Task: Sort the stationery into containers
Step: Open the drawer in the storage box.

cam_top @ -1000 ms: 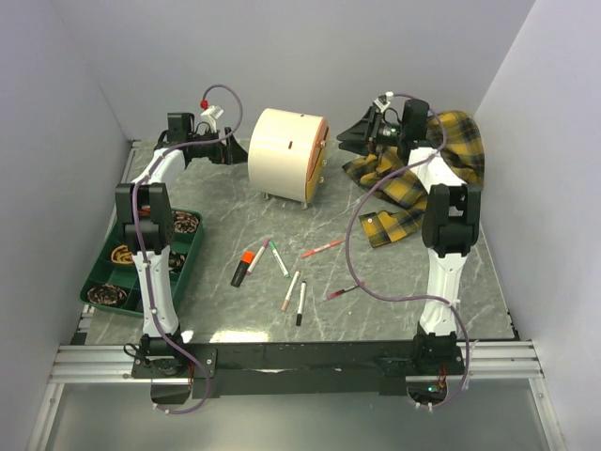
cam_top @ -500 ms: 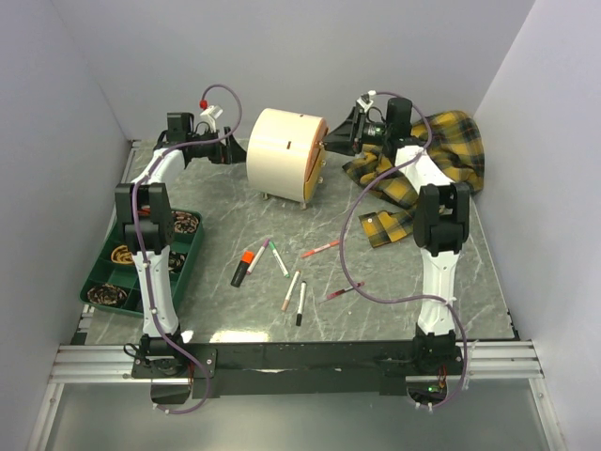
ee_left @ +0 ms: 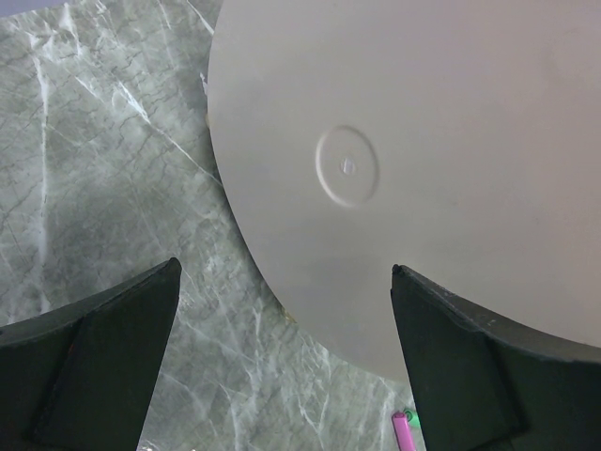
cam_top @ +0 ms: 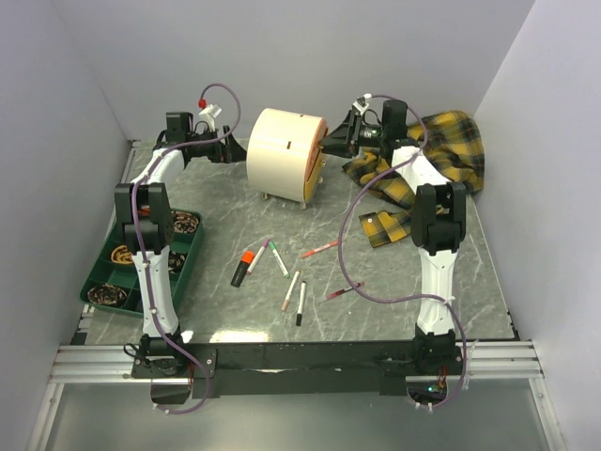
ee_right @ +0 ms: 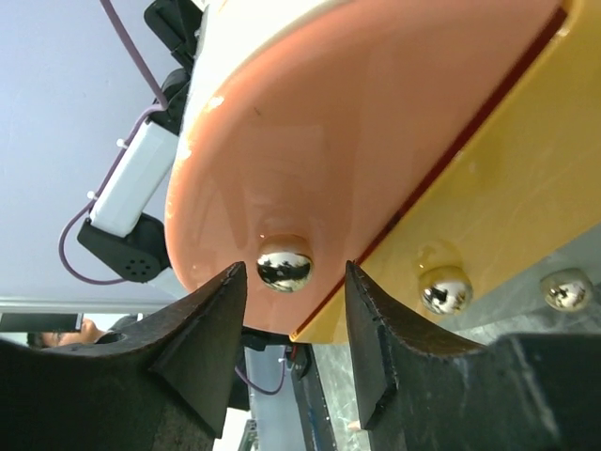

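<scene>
The containers are drawers in a cream round-topped cabinet [cam_top: 280, 150]. In the right wrist view its orange drawer [ee_right: 376, 122] carries a shiny round knob [ee_right: 284, 266], and my right gripper [ee_right: 293, 272] stands open with one finger on each side of that knob and a small gap on both. The yellow drawer [ee_right: 526, 178] below has one more knob. My left gripper [ee_left: 282, 272] is open wide at the cabinet's plain cream back [ee_left: 423, 141], holding nothing. Stationery lies on the marble: an orange-capped black marker [cam_top: 244, 268] and several thin pens [cam_top: 290, 290].
A yellow plaid cloth [cam_top: 427, 160] lies heaped at the back right, under the right arm. At the left edge, beside the left arm, a green tray [cam_top: 192, 258] holds coiled items. Grey walls close in the table on three sides.
My right gripper has swung left from above the plaid cloth to the cabinet's front, and its jaws have narrowed slightly round the orange drawer's knob. The left arm has not moved.
</scene>
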`<state>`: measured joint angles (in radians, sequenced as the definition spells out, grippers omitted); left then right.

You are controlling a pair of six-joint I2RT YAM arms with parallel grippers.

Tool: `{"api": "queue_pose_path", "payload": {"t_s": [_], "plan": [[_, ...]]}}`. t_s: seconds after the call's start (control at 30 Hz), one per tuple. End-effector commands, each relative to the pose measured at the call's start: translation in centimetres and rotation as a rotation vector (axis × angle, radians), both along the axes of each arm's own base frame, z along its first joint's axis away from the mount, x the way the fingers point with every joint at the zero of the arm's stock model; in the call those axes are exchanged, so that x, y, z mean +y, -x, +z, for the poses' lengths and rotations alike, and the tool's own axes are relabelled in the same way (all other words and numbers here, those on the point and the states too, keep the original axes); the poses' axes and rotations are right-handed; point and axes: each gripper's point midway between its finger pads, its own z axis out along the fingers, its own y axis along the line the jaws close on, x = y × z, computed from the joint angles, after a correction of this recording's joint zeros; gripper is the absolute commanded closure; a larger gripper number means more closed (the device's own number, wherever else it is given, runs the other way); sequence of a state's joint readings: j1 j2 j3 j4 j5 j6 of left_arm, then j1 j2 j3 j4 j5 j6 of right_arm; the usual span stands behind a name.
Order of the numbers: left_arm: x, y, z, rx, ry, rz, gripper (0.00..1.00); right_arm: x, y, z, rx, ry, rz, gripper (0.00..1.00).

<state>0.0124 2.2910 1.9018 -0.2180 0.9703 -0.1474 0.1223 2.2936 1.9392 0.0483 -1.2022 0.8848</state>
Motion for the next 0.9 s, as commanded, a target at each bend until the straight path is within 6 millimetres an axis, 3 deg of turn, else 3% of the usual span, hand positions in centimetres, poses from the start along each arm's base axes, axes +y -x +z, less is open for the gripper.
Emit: {"api": "queue_pose_path", "payload": {"t_s": [0.0,0.13,0.4,0.63,0.8,0.87], "plan": [[-0.3,0.0,1.1,-0.042,0.012,-0.018,0.01,0.7,-0.3,2.0,-0.087,-0.009,0.012,0.49],[-0.3,0.0,0.8,-0.039,0.012,-0.018,0.01,0.9,-0.4,2.0,-0.090,-0.009,0.012,0.52],[-0.6,0.1,1.0,-0.039,0.018,-0.023,0.01,0.8,0.0,2.2,-0.102,-0.010,0.019,0.77],[-0.4,0.1,1.0,-0.042,0.008,-0.020,0.01,-2.9,0.6,2.8,-0.095,-0.004,-0.024,0.83],[-0.5,-0.2,1.1,-0.049,0.010,-0.021,0.01,-5.9,1.8,2.3,-0.070,0.006,-0.061,0.83],[-0.4,-0.3,1.0,-0.052,0.007,-0.017,0.01,-6.2,2.3,1.8,-0.057,0.008,-0.061,0.83]]}}
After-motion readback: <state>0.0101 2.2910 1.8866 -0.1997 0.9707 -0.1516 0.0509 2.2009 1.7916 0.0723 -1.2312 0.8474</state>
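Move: Between the right hand's open fingertips sits the knob of the storage box's orange top drawer, about 1 cm to the left of the hand point and level with it. Straight below that knob are the yellow drawer's knob, some 7 cm down, and the bottom drawer's, some 13 cm down. The plaid cloth lies about 23 cm right, 7 cm ahead and 20 cm below. From the left hand the top knob is roughly 21 cm right, 4 cm back and 8 cm up. Easing barely half a centimetre further left, the right hand closes its half-open fingers until they pinch the top drawer's knob from both sides. It then reverses and, keeping that grip, pulls to the right, away from the box, slowly and then faster, for a little over 4 cm, drifting about 1 cm back towards the base with the wrist nearly unturned. ##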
